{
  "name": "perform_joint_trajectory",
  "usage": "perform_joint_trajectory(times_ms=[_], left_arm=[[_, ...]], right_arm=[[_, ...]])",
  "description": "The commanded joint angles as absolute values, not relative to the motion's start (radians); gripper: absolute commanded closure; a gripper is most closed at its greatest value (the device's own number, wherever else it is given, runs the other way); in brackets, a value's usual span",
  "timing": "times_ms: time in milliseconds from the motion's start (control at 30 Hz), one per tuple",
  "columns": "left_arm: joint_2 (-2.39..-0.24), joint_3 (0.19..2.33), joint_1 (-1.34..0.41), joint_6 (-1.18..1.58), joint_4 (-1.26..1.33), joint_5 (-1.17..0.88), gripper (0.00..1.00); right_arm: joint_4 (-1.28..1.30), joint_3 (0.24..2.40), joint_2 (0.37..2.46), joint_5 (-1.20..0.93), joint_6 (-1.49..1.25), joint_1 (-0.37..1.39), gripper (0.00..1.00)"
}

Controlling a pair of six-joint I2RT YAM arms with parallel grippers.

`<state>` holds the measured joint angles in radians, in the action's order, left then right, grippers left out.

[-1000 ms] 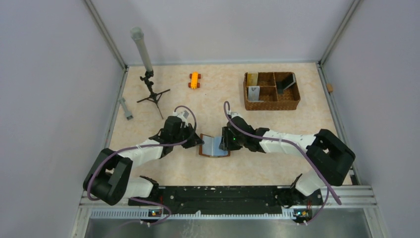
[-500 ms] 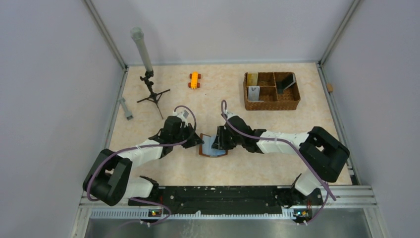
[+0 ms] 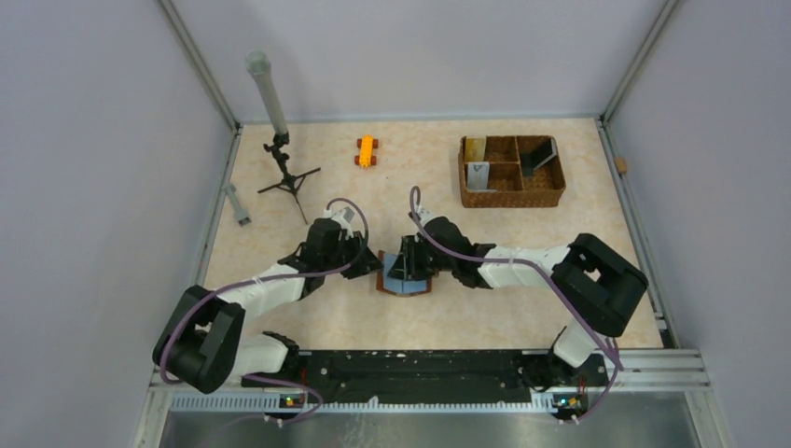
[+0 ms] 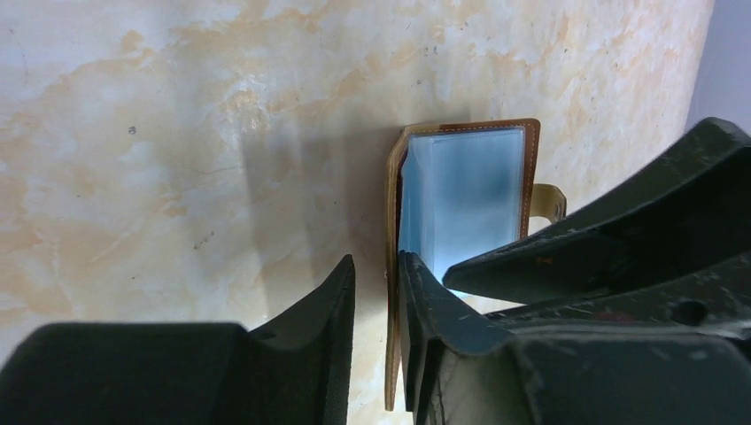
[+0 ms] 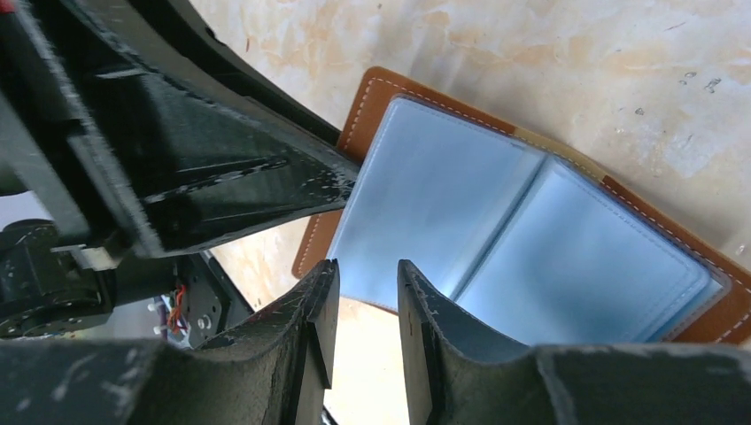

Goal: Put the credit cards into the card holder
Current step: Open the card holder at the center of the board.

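The card holder (image 3: pixel 404 284) lies open on the table between both arms, brown leather with blue pockets (image 5: pixel 496 239). Its left cover (image 4: pixel 392 221) stands on edge between the jaws of my left gripper (image 4: pixel 376 261) (image 3: pixel 375 266). Those jaws are slightly apart: one finger touches the cover, and a gap shows at the other. My right gripper (image 5: pixel 367 267) (image 3: pixel 408 266) hovers over the blue pockets, open, with nothing between its fingers. The credit cards stand in the woven basket: a gold one (image 3: pixel 475 149), a silver one (image 3: pixel 478 175) and a black one (image 3: pixel 538 157).
The brown woven basket (image 3: pixel 511 194) sits at the back right. A small tripod with a grey tube (image 3: pixel 280 154) stands at the back left, with a grey piece (image 3: pixel 237 205) beside it. An orange toy (image 3: pixel 366 150) lies at the back centre.
My right gripper has slid left, further over the open card holder. My left gripper's jaws have parted a little around the holder's left cover.
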<state>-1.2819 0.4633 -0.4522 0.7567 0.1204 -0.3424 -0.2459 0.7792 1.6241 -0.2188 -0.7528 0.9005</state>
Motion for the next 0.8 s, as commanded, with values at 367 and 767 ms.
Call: perform_joint_trajectory(times_ms=[367,767], left_arm=[[-1.064,0.453,-0.444,0.701,-0.043,-0.153,0.42],[-1.188,0.459,-0.444,0.735,0.141,-0.33,0.35]], right_arm=[[-0.328,0.804,1.678,-0.245,-0.745,0.9,0.68],[-0.298,0.798,1.658,-0.22,-0.727,0.902,0.68]])
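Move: The open card holder has its middle about 6 cm to the right of the left hand, 2 cm back and some 2 cm below; its left cover's outer edge already stands loosely between that hand's fingers. From the right hand, that middle is about 1 cm ahead, 1 cm right and 2 cm down. Beyond it, the toy car lies roughly 28 cm ahead and 4 cm left of the left hand, and the basket some 27 cm ahead and 29 cm right of the right hand. The holder's left cover is freed as the left hand spreads its fingers wide and backs off up and to the left, nearly 3 cm each way, then eases about 1 cm back down and right. Meanwhile the right hand sinks about 2 cm onto the clear pocket of the left leaf, gap unchanged, and stays there, its fingertips pressing down on the pocket. ##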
